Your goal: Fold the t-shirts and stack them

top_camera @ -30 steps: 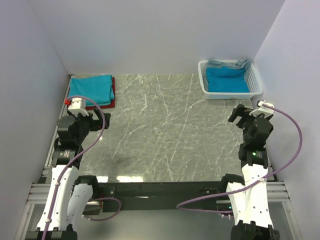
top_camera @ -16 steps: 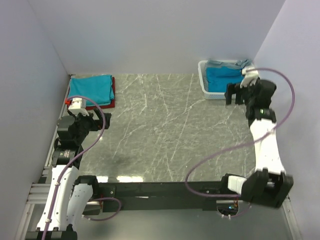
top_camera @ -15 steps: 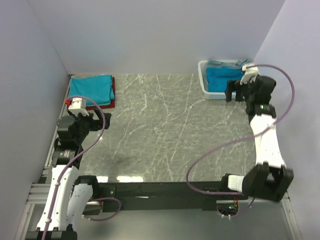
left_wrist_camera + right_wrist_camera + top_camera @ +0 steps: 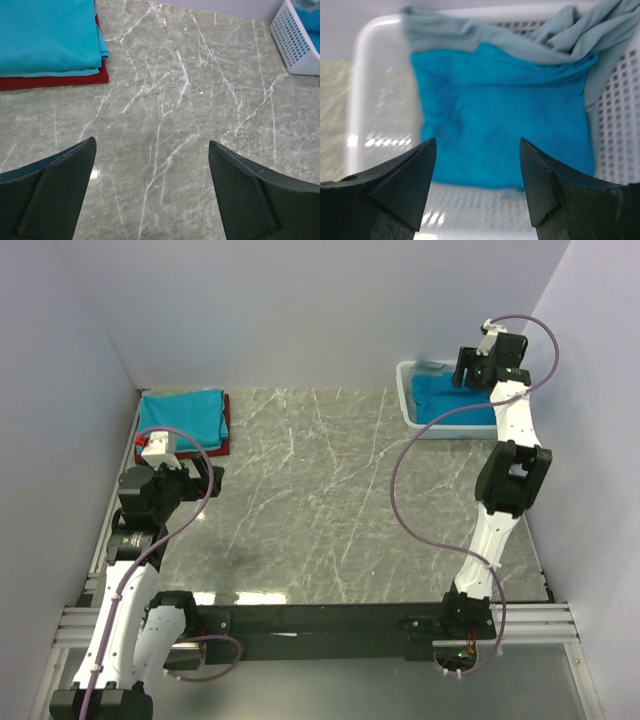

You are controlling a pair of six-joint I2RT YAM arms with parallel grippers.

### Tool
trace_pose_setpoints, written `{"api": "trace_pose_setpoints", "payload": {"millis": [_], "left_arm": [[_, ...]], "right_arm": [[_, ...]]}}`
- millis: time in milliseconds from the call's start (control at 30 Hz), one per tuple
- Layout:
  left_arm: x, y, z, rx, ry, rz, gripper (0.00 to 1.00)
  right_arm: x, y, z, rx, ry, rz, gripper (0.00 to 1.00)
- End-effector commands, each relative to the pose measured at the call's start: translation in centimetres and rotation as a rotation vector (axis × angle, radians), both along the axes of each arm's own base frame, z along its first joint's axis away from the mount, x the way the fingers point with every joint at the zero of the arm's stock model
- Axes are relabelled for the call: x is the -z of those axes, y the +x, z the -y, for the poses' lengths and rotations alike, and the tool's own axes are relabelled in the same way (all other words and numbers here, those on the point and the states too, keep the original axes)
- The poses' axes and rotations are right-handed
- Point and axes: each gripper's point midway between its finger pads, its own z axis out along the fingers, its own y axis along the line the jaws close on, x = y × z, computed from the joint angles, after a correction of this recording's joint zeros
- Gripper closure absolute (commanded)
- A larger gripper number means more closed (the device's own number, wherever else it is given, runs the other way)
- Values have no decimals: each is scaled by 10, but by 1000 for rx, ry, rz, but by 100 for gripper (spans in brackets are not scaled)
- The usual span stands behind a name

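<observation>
A folded teal t-shirt (image 4: 180, 417) lies on a folded dark red t-shirt (image 4: 226, 426) at the table's far left; the left wrist view shows the teal one (image 4: 45, 35) and the red edge (image 4: 55, 81) under it. Another teal t-shirt (image 4: 445, 402) (image 4: 505, 115) lies crumpled in the white basket (image 4: 408, 408), with a grey-blue cloth (image 4: 560, 35) bunched along its far side. My right gripper (image 4: 476, 372) (image 4: 477, 145) hangs open just above that teal shirt, nothing between its fingers. My left gripper (image 4: 195, 480) (image 4: 152, 142) stands wide open over bare marble, short of the folded pile.
The basket's white lattice walls (image 4: 370, 100) ring the shirt under the right gripper. The basket (image 4: 295, 45) sits at the far right corner, close to the back and right walls. Grey marble tabletop (image 4: 330, 490) spreads between the pile and the basket.
My right arm has stretched from the table's right side out over the basket, its gripper now above the teal shirt. The left arm has barely shifted.
</observation>
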Motion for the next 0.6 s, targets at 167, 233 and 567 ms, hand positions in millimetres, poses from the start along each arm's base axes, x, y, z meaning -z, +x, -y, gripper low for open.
{"api": "trace_pose_setpoints", "payload": {"millis": [167, 233, 567], "left_arm": [[3, 10, -4, -9, 31, -14, 1], [6, 12, -3, -4, 30, -24, 1], [19, 17, -4, -8, 37, -69, 1]], "right_arm": [[45, 36, 34, 52, -206, -60, 26], [61, 41, 31, 36, -254, -79, 25], [59, 78, 45, 72, -338, 46, 23]]}}
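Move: The blue t-shirt lies inside the white basket, its middle some 6 cm ahead of the right hand, about 4 cm to its right and roughly 16 cm below. The basket's own middle is about as far ahead and 6 cm right of the hand. A pale grey cloth is bunched along the far rim, some 15 cm ahead and 6 cm right. From the left hand the blue t-shirt lies about 36 cm ahead and 70 cm right. Still open, the right gripper dives into the basket towards the blue t-shirt: down about 11 cm, with some 5 cm forward and a few to the right, the drop levelling off at the end. The wrist rolls about 15 degrees, left side down; no contact can be made out. The empty, open left hand sinks about 3 cm, tipping slightly down. ##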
